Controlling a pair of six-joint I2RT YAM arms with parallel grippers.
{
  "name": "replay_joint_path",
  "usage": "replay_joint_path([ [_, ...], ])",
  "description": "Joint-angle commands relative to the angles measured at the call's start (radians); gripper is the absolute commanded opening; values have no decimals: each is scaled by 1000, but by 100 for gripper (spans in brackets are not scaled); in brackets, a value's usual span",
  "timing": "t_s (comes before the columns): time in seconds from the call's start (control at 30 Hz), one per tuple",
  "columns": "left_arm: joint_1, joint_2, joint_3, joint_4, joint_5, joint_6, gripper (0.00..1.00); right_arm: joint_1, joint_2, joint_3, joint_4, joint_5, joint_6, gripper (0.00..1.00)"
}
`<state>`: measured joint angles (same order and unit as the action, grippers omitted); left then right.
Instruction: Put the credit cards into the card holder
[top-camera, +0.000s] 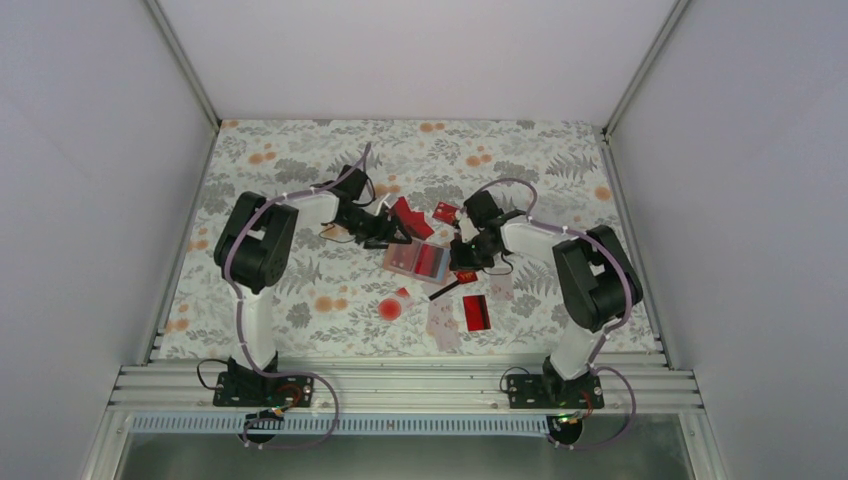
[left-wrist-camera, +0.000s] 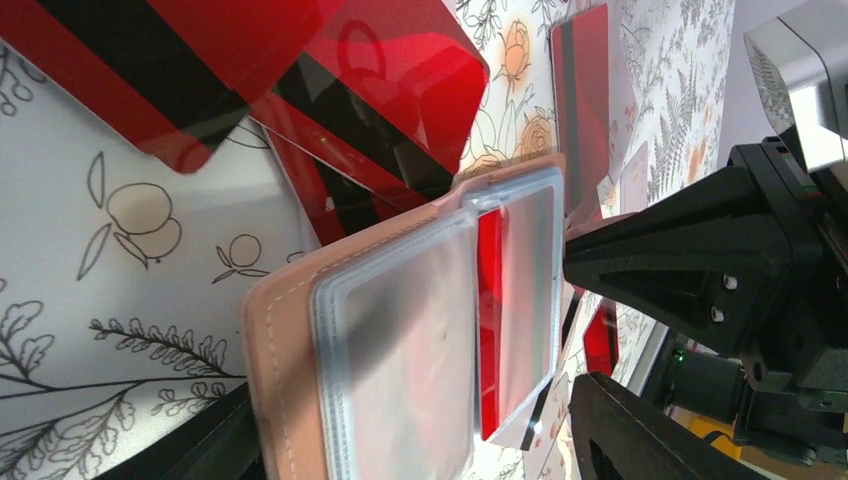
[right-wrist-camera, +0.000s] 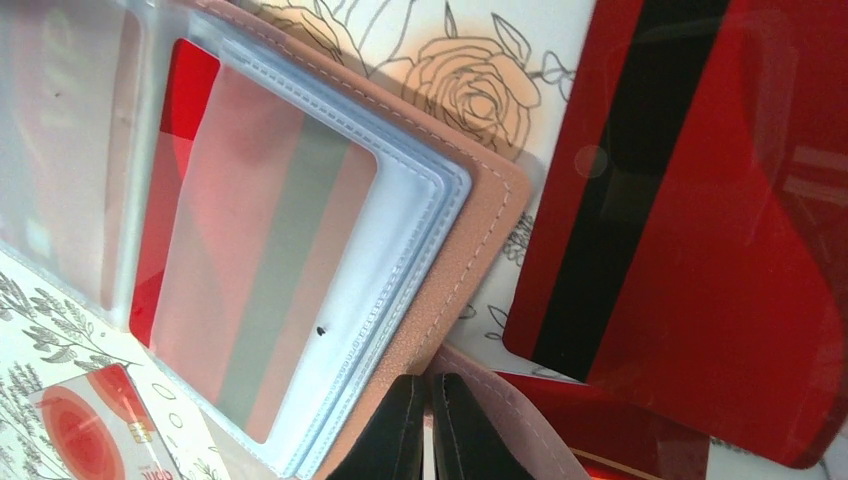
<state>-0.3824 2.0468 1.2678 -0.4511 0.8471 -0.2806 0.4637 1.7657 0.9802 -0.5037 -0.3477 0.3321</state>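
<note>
The card holder (top-camera: 416, 262) lies open in mid-table, with a tan cover (left-wrist-camera: 275, 350) and frosted sleeves (right-wrist-camera: 270, 260). One red card (left-wrist-camera: 488, 320) sits inside a sleeve and shows at its edge (right-wrist-camera: 180, 120). My left gripper (left-wrist-camera: 415, 420) is open and straddles the holder, one finger at the tan side and a small gap at the other. My right gripper (right-wrist-camera: 430, 385) is shut, pinching the holder's tan flap (right-wrist-camera: 500, 400) at the cover's edge. Loose red credit cards (left-wrist-camera: 390, 90) (right-wrist-camera: 690, 200) lie just beyond the holder.
More cards lie near the front: a red one (top-camera: 476, 311) and pale floral ones (top-camera: 445, 325) (top-camera: 500, 290). A card with a round red spot (top-camera: 390, 310) is on the flowered cloth (top-camera: 300, 160). White walls close in the table on three sides.
</note>
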Motion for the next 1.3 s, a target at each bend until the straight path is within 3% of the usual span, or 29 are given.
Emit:
replay_joint_path([
  [0.0, -4, -66, -5, -8, 38, -14, 70, 13, 70, 11, 41, 4, 12, 4],
  [0.5, -8, -219, -128, -5, -10, -61, 67, 124, 240, 205, 55, -28, 37, 4],
  [0.8, -45, -139, -141, 69, 15, -80, 64, 94, 132, 216, -7, 0, 22, 6],
  [1.0, -49, -146, -120, 33, -31, -66, 54, 67, 1, 182, -66, -4, 24, 12],
  [1.27, -50, -114, -45, -73, -139, -44, 30, 47, -64, 112, -68, 40, 67, 25],
])
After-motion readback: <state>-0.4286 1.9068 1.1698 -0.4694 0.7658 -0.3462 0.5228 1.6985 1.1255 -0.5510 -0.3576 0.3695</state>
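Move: The open card holder's middle lies about 9 cm left and 1 cm ahead of the right hand, whose shut tips are already at its right edge. The VIP card sits some 3 cm behind and 1 cm right of those tips, the black-striped card about 5 cm behind and 3 cm left. From the left hand the holder's middle is about 4 cm right, 5 cm back and 3 cm below; the red card pair is roughly 5 cm ahead and 3 cm right. Pushing the holder's right edge with closed fingertips, the right hand slides low to the left about 8 cm and some 3 cm forward, then backs off rightward, rises clear and opens slightly. Meanwhile the left hand lifts and comes back over the holder's left half, sinks beside the raised cover, and finally closes its wide-open fingers about halfway there, easing a little forward. ##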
